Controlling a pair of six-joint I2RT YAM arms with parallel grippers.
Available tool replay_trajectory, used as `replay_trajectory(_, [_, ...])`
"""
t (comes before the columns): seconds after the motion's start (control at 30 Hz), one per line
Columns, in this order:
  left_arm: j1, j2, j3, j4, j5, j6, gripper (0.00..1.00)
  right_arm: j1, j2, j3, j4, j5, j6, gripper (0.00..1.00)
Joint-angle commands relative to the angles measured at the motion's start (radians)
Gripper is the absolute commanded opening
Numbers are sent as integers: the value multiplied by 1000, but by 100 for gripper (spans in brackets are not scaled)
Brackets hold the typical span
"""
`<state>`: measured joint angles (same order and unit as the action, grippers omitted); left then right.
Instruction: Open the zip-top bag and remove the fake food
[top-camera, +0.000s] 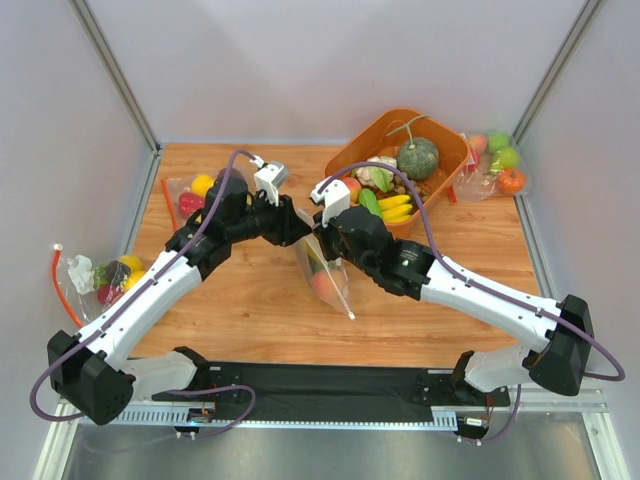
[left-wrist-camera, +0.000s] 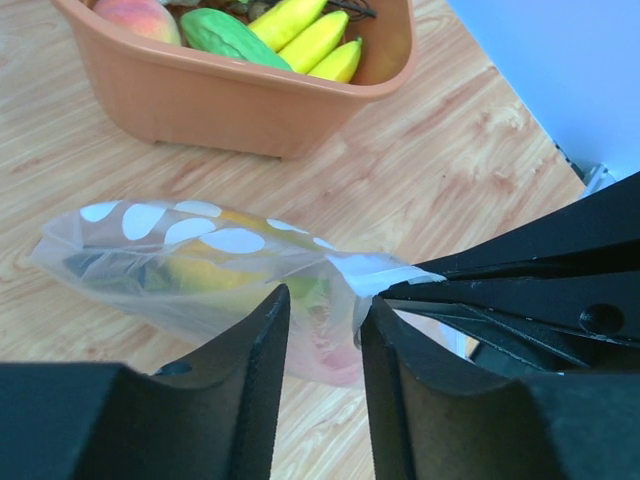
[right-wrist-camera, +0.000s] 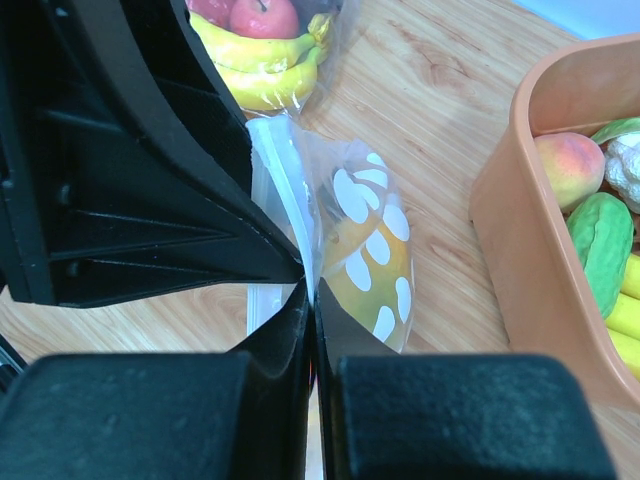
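Observation:
The zip-top bag (top-camera: 328, 275), clear with white dots, hangs at mid-table below where the two arms meet. My right gripper (top-camera: 318, 228) is shut on the bag's top edge, its fingertips (right-wrist-camera: 311, 290) pinching the film just beside the white strip. My left gripper (left-wrist-camera: 325, 298) faces it with jaws apart, one on each side of the bag's upper edge (left-wrist-camera: 345, 285). Inside the bag (right-wrist-camera: 370, 240) sit the fake food pieces: a yellow mango (right-wrist-camera: 375, 270) and a pink-orange peach (top-camera: 325, 288). A dark piece (left-wrist-camera: 100, 270) shows dimly through the film.
An orange basket (top-camera: 372, 128) at the back right holds a grey-green pumpkin (top-camera: 417, 157), bananas (top-camera: 395, 207) and other fruit. Plain clear bags of fruit lie at the back left (top-camera: 195, 195), far left (top-camera: 105, 275) and back right (top-camera: 495, 160).

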<state>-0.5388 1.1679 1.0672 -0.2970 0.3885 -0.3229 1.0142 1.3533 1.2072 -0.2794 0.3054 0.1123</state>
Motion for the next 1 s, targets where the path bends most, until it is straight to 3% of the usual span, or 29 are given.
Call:
replay_trajectory(0.0, [3, 13, 7, 65, 85, -36, 41, 9, -13, 0, 60, -5, 20, 0])
replay_trajectory(0.1, [5, 22, 5, 85, 122, -50, 29, 9, -10, 0, 62, -5, 23, 0])
replay_trajectory(0.2, [11, 24, 14, 67, 128, -45, 7, 9, -6, 2, 56, 14, 18, 0])
replay_trajectory(0.3, [20, 21, 48, 4, 116, -6, 0, 9, -10, 8, 31, 75, -13, 0])
replay_trajectory(0.57, [49, 81, 195, -283, 44, 159, 0, -49, -74, -9, -14, 176, -66, 0])
replay_trajectory(0.97, [62, 36, 257, -410, 71, 303, 0, -173, -109, -38, -75, 176, -59, 0])
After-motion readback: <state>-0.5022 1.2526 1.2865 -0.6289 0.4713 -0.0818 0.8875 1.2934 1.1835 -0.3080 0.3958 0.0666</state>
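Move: The zip-top bag's free rim is right at the half-open left fingers, about 1 cm to their right and level with them. The mango in the bag lies roughly 11 cm below the left hand and 2 cm ahead; the peach is some 12 cm below, 5 cm back and 2 cm to the right. The right hand already pinches the opposite rim; from it the orange bin's middle lies about 19 cm ahead, 15 cm right and 14 cm down. Ease the left gripper about 1 cm right onto the bag's free rim, shut its fingers to pinch the film, then draw it some 2.5 cm back left, rolling its left side up about 10 degrees. Keep the right pinch and, once the left has closed, pull that rim about 7 cm right and forward towards the orange bin, turning slightly clockwise. ##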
